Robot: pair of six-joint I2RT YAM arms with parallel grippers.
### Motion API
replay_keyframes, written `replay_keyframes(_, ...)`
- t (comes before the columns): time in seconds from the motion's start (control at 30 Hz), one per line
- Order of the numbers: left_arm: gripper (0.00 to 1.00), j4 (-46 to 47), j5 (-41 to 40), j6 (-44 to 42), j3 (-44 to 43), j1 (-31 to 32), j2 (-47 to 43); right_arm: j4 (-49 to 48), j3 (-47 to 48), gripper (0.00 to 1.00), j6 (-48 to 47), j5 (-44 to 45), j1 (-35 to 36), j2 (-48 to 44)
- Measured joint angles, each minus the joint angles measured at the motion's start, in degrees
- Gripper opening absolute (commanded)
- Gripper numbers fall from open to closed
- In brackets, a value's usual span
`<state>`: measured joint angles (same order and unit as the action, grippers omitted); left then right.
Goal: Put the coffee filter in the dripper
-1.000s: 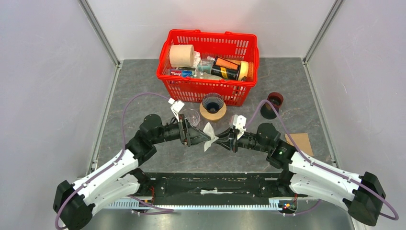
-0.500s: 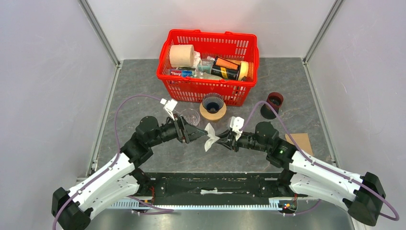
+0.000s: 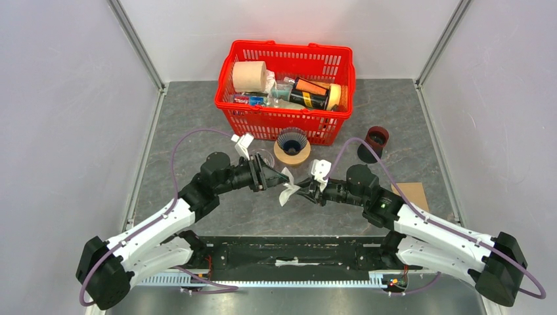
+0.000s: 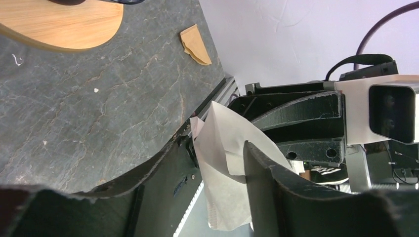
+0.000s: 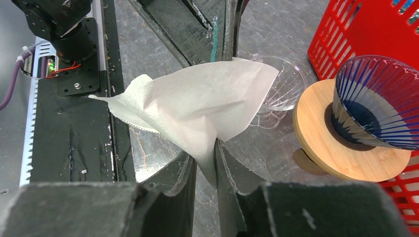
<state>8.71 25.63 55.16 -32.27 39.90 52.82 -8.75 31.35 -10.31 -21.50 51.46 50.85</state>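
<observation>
The white paper coffee filter (image 3: 287, 187) hangs above the table between both grippers. My right gripper (image 3: 303, 191) is shut on its pointed end, seen in the right wrist view (image 5: 215, 150) with the filter (image 5: 197, 103) fanning out. My left gripper (image 3: 274, 178) is open at the filter's wide end. In the left wrist view (image 4: 217, 144) the filter (image 4: 222, 148) lies between the spread fingers, against the right finger (image 4: 259, 173). The blue ribbed dripper (image 3: 292, 140) sits on a round wooden stand (image 3: 293, 154) just behind them, also in the right wrist view (image 5: 380, 108).
A red basket (image 3: 284, 125) with a paper roll and cans stands at the back. A clear glass vessel (image 3: 263, 159) sits left of the dripper, under the left gripper. A dark red cup (image 3: 374, 143) and a brown card (image 3: 410, 193) lie to the right.
My left gripper has moved slightly toward the back along the filter. The right gripper has held the filter in place.
</observation>
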Motion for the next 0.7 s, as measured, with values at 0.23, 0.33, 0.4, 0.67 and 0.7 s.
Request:
replay_keyframes(0.23, 0.24, 3.4, 1.3, 2.4, 0.0, 0.0, 0.1, 0.0, 0.1, 0.25, -0.7, 0.8, 0.0, 0.4)
replay_keyframes(0.33, 0.16, 5.5, 2.4, 3.2, 0.0, 0.0, 0.9, -0.1, 0.3, 0.25, -0.9, 0.7, 0.0, 1.1)
replay_keyframes(0.4, 0.05, 6.6, 3.2, 3.8, 0.0, 0.0, 1.9, -0.2, 0.6, 0.25, -0.9, 0.6, 0.0, 1.4)
replay_keyframes(0.67, 0.02, 7.9, 4.5, 4.6, 0.0, 0.0, 3.1, 0.1, 0.6, 0.60, -0.9, 0.8, 0.0, 1.3)
replay_keyframes(0.7, 0.02, 7.9, 4.4, 4.6, 0.0, 0.0, 3.1, 0.4, 0.6, 0.71, -0.8, 1.1, 0.0, 1.0)
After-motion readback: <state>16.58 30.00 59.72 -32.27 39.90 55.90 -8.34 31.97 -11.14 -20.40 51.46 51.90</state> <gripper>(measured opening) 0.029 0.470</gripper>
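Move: The left fingers, still apart, straddle the coffee filter's upper edge; the filter's middle is about 2 cm to that hand's right, 2 cm back and 1 cm below. The dripper on its wooden ring stands some 13 cm ahead, 3 cm right and 9 cm below, and a clear glass about 9 cm ahead, 8 cm left and 17 cm below. The right hand already holds the filter by its point, the filter's middle some 4 cm to its left, 1 cm back and 1 cm above. The left fingers shut on the coffee filter and pinch its paper, the hand rising about 1.5 cm and easing roughly as far to its right, with a slight roll of some 5 degrees. The right hand stays nearly in place, keeping hold of the point until its fingers begin to part at the very end and let go. ##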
